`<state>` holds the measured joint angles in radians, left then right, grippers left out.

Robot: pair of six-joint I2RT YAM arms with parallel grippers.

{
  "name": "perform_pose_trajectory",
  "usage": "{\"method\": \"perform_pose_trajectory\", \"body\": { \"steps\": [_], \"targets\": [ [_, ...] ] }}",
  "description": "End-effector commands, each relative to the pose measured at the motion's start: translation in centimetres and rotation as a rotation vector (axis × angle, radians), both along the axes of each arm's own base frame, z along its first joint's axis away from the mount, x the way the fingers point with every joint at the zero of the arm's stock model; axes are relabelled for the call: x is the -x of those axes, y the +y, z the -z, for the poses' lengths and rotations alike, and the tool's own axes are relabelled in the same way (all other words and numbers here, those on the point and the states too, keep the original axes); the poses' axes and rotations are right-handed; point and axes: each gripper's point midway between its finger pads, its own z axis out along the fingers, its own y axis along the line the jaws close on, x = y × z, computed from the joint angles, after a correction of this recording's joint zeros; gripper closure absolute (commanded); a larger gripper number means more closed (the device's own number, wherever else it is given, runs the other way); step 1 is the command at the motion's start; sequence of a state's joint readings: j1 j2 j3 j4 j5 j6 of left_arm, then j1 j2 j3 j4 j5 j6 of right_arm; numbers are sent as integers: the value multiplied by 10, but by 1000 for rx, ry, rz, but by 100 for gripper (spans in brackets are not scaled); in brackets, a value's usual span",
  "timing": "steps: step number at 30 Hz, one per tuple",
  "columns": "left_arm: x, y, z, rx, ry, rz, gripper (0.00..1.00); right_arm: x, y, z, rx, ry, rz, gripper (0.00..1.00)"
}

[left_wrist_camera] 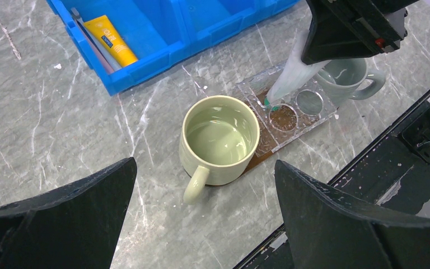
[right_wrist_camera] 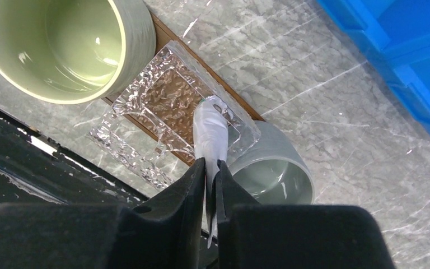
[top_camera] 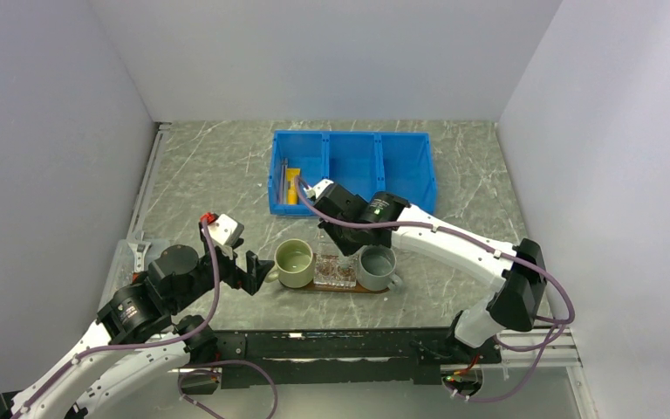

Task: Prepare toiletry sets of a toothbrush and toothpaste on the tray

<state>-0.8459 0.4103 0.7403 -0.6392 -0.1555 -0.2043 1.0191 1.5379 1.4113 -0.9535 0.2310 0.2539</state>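
Note:
My right gripper [right_wrist_camera: 213,163] is shut on the flat end of the white toothpaste tube [right_wrist_camera: 210,131]. The tube hangs teal cap [left_wrist_camera: 269,102] down into a round hole of the clear holder [right_wrist_camera: 162,106]. That holder sits on the dark-brown tray [right_wrist_camera: 165,33] between two mugs. The yellow tube [left_wrist_camera: 112,40] and thin toothbrushes [left_wrist_camera: 92,39] lie in the left compartment of the blue bin [top_camera: 353,170]. My left gripper [left_wrist_camera: 204,163] stands wide open and empty, just left of the green mug [left_wrist_camera: 219,140].
A grey mug [left_wrist_camera: 347,75] stands on the tray's right end, close under the right wrist. The black frame rail [top_camera: 331,345] runs along the near table edge. Grey walls close in the back and both sides.

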Motion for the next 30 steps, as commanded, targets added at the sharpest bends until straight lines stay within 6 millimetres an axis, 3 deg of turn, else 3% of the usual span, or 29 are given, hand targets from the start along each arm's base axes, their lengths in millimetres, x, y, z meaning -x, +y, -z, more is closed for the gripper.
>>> {"method": "perform_pose_trajectory", "body": {
  "steps": [1, 9, 17, 30],
  "targets": [
    [-5, -4, -8, 23, -22, -4, 1, -6, 1, -23, -69, -73, 23, 85],
    [-5, -9, -8, 30, -13, 10, 1, -10, 1, -35, -81, -106, 42, 70],
    [-11, -15, -15, 31, -8, 3, 1, -14, 0, -55, -118, -147, 59, 66],
    [-48, -33, -28, -62, 27, -83, 1, -12, -21, -103, -251, -260, 112, 63]
  ]
}}
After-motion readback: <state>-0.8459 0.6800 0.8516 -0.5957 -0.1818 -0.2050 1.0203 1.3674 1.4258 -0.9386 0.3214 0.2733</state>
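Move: The right fingers still pinch the top of the white toothpaste, whose middle lies some 4 cm below them and 1 cm ahead. The clear holder is about 8 cm below, 1 cm back and 2 cm left; the grey mug is 7 cm right, 1 cm back. From the left hand, the yellow toothpaste lies roughly 26 cm ahead, 6 cm right; the green mug 6 cm ahead, 6 cm right. The right hand opens off the white toothpaste and rises about 6 cm; the left reaches 4 cm forward-right. ##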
